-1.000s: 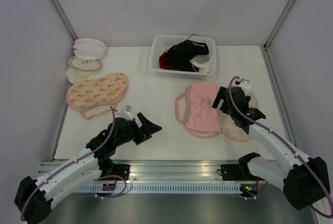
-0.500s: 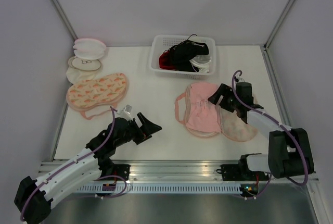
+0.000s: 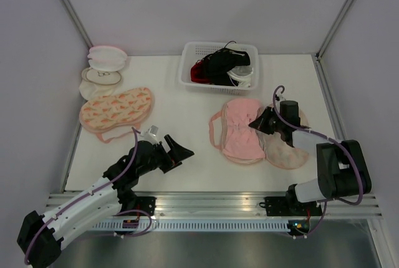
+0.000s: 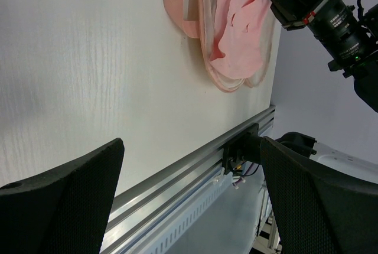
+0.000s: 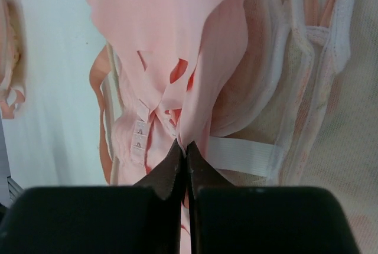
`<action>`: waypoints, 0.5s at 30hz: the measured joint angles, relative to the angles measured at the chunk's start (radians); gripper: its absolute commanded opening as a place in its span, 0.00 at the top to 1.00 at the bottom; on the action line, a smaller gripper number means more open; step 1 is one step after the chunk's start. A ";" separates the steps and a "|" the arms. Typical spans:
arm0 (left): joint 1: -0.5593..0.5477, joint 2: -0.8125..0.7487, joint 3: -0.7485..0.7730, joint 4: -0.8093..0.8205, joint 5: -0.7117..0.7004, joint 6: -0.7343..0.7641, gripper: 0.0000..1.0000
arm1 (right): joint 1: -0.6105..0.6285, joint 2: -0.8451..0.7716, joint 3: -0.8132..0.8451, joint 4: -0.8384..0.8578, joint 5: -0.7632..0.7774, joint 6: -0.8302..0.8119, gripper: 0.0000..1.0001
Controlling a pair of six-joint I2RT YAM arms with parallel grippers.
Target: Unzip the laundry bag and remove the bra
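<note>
The open laundry bag [image 3: 283, 149] lies right of centre with its white mesh lining [image 5: 331, 118] facing up. The pale pink bra [image 3: 240, 132] lies across its left half and also shows in the left wrist view [image 4: 242, 41]. My right gripper [image 3: 257, 123] is shut on a fold of the bra [image 5: 171, 41] at the bra's right edge, with the jaws [image 5: 184, 147] pinched together on the fabric. My left gripper [image 3: 181, 154] is open and empty above the table's front, left of the bag. Its fingers [image 4: 59, 189] frame the table edge.
A second, closed carrot-print bag [image 3: 116, 109] lies at the left. Plain white-and-pink round cases [image 3: 103, 65] sit at the back left. A white basket [image 3: 190, 75] with black, red and white garments stands at the back centre. A metal rail [image 3: 212, 202] runs along the front edge.
My right arm has folded back and its gripper has shifted slightly left and down onto the bra's right edge. The left arm has not moved.
</note>
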 measured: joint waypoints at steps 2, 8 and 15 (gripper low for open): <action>0.000 0.000 -0.001 0.002 0.000 0.000 0.01 | 0.000 -0.035 -0.009 -0.003 -0.010 0.003 0.99; 0.000 0.002 -0.004 0.012 0.000 0.000 0.01 | 0.000 -0.179 -0.008 -0.020 -0.074 0.019 1.00; 0.000 0.002 -0.005 0.015 0.000 0.000 0.01 | 0.000 -0.252 0.127 -0.048 -0.164 0.067 1.00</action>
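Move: The right gripper already pinches the pink bra by its edge; the bra's middle is about 3 cm to the left, 1 cm ahead and 3 cm below. The spread-open laundry bag lies beneath it, centred roughly 5 cm to the right, 1 cm back and 4 cm down. The white basket is some 23 cm ahead and 12 cm left. From the left hand the bra is about 18 cm ahead, 22 cm right and 9 cm lower. Keep the right gripper shut on the bra and pull it quickly straight up off the open laundry bag, about 13 cm, drifting only slightly to the left. While rising, tip the fingers up some 15 degrees towards level. ##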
